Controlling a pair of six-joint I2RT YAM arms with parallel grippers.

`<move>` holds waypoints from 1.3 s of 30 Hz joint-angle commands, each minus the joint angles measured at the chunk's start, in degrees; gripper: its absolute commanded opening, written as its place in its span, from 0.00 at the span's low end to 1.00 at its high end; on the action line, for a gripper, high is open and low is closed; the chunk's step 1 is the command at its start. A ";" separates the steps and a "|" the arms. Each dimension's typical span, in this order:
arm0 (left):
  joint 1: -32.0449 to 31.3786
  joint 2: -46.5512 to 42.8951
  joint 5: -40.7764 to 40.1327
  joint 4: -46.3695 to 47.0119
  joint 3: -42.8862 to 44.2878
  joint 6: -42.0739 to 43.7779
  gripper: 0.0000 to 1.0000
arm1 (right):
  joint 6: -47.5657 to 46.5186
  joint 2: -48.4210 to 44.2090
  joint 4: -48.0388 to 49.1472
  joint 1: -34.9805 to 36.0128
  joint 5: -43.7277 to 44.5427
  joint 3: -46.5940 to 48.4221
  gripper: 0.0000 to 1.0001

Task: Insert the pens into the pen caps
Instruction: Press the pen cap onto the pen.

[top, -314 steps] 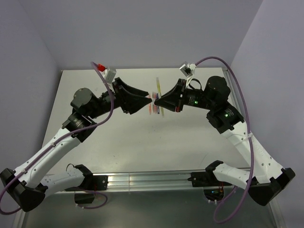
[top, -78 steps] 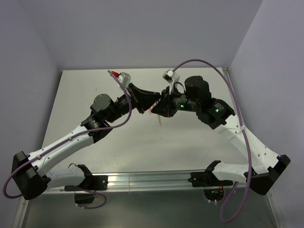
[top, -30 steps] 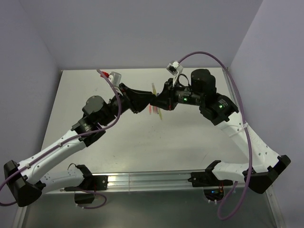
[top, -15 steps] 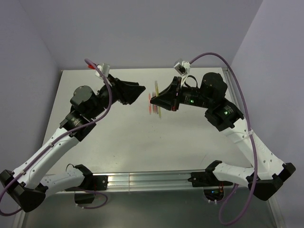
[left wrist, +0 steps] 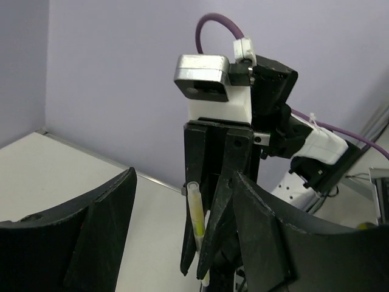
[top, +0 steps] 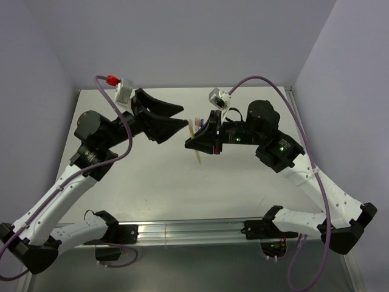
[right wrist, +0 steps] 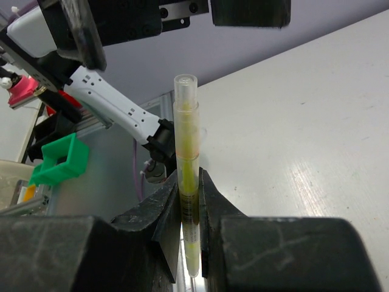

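My right gripper is shut on a yellow pen and holds it above the table. A clear pen cap sits on the pen's upper end. In the left wrist view the same capped pen stands between the right gripper's black fingers. My left gripper is part open a short way left of the pen, touching nothing. A few other pens lie on the table behind the right gripper, small and partly hidden.
The white table ends at an aluminium rail in front, with purple walls behind and at both sides. Purple cables arch over both wrists. A green clip shows off the table's near edge.
The left gripper has opened part way, let go at the yellow pen and drawn back to the left. The right gripper still holds the pen and has shifted slightly left.
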 commanded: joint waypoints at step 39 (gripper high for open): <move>0.19 4.89 12.70 4.77 1.30 -4.57 0.12 | -2.85 1.90 -0.13 2.60 2.93 4.22 0.00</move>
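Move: My right hand holds the yellow pen, its capped end uppermost and leaning away from my base. The pen cap lies about 4 cm to the right of my open left hand, 2 cm back and 3 cm lower. From my right hand the cap is roughly 5 cm up, 2 cm ahead and 1 cm to the left. The other pens lie on the table roughly 25 cm ahead of my left hand, 7 cm right and far below, some 45 cm. I bring my open left hand down and to the right onto the pen cap, about 4 cm in all and easing back a little, turning it some 15 degrees clockwise. Its fingers narrow on the way, then close at the end and pinch the cap from both sides. My right hand keeps its grip on the pen below and eases about 1 cm left to meet it. ##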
